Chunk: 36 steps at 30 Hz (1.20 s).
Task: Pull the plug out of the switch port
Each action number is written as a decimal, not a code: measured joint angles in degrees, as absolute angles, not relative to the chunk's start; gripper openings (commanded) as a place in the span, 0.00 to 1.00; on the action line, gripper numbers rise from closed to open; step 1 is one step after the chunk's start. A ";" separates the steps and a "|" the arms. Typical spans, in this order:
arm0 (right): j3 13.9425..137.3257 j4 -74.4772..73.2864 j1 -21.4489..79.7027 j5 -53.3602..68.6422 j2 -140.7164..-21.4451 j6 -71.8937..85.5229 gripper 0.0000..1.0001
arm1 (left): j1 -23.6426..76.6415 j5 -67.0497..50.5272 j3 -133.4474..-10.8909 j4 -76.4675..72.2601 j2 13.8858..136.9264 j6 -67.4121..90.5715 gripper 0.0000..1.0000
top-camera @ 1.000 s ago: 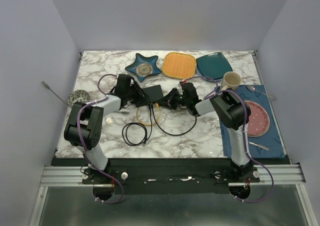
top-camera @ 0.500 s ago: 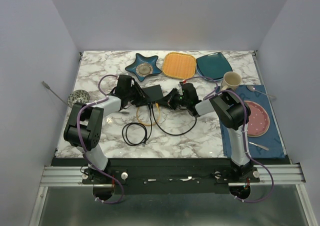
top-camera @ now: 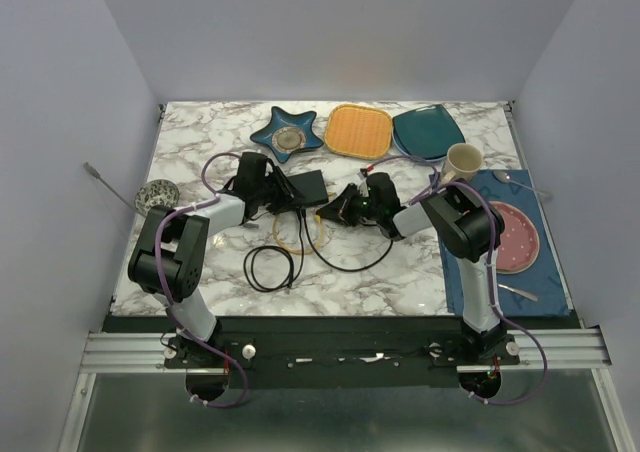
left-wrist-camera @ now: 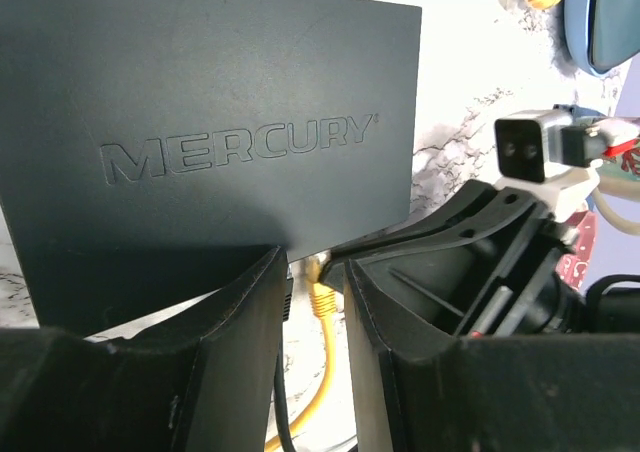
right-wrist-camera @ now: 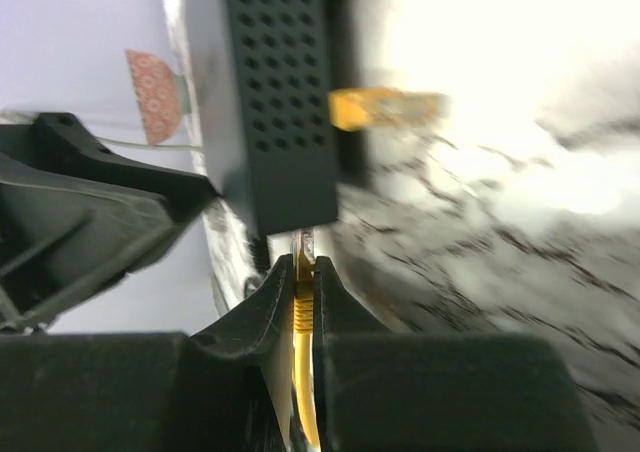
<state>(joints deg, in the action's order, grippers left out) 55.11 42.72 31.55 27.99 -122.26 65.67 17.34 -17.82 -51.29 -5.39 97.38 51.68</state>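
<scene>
The switch [top-camera: 306,184] [left-wrist-camera: 215,132] lies flat on the marble, a black box lettered MERCURY. My left gripper [top-camera: 272,196] [left-wrist-camera: 316,264] stands at its left near corner with the jaws apart, and nothing is clamped between them. The left finger [left-wrist-camera: 225,352] overlaps the switch's edge. My right gripper [top-camera: 328,211] [right-wrist-camera: 305,264] is shut on the yellow plug [right-wrist-camera: 303,307] [left-wrist-camera: 322,298] at the switch's near edge. The plug's clear tip meets the black casing [right-wrist-camera: 285,102]. How deep it sits in the port is hidden.
A yellow cable [top-camera: 297,235] and a black cable loop [top-camera: 270,268] lie in front of the switch. Behind it are a star dish [top-camera: 287,135], an orange plate [top-camera: 358,129] and a teal plate [top-camera: 428,130]. A cup [top-camera: 462,160] and a pink plate [top-camera: 512,235] stand at the right.
My right gripper has stayed at the switch's near edge, and its jaws have closed on the yellow plug. The left gripper has barely shifted.
</scene>
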 measured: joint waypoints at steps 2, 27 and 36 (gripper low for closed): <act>54.30 42.13 31.55 27.99 -122.26 65.19 0.01 | 17.34 -17.91 -51.29 -5.43 97.38 51.79 0.44; 49.45 4.67 31.62 7.14 -77.06 34.68 0.01 | 20.75 -15.59 -36.77 -14.94 73.28 50.28 0.99; 51.77 -4.27 31.62 8.29 -73.47 35.75 0.01 | 41.80 -8.01 -32.99 -28.86 66.46 40.01 0.99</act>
<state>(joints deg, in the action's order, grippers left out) 51.77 -4.27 31.62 8.29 -73.47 35.75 41.80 -8.01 -32.99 -28.86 66.46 40.01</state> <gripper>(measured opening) 0.153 0.988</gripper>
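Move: The right fingers already hold the yellow plug at the switch's front edge; the switch's middle lies about 5 cm ahead and 5 cm left of them, at about the same height. A loose yellow plug lies some 5 cm ahead and 3 cm right of that hand. The left hand is at the front edge from above: the switch's middle is roughly 4 cm ahead, 3 cm left and 3 cm below it, the held plug about 3 cm right, 1 cm back and 3 cm lower. Back a little from the port first, then up about 16 cm and off to the right some 11 cm, the right hand carries the yellow plug away from the switch, grip kept shut and wrist turning. The left hand slides back about 3 cm, opens wide and lifts off the switch, then swings up, back and right in front of the switch, its fingertips tipping up roughly 40 degrees. ##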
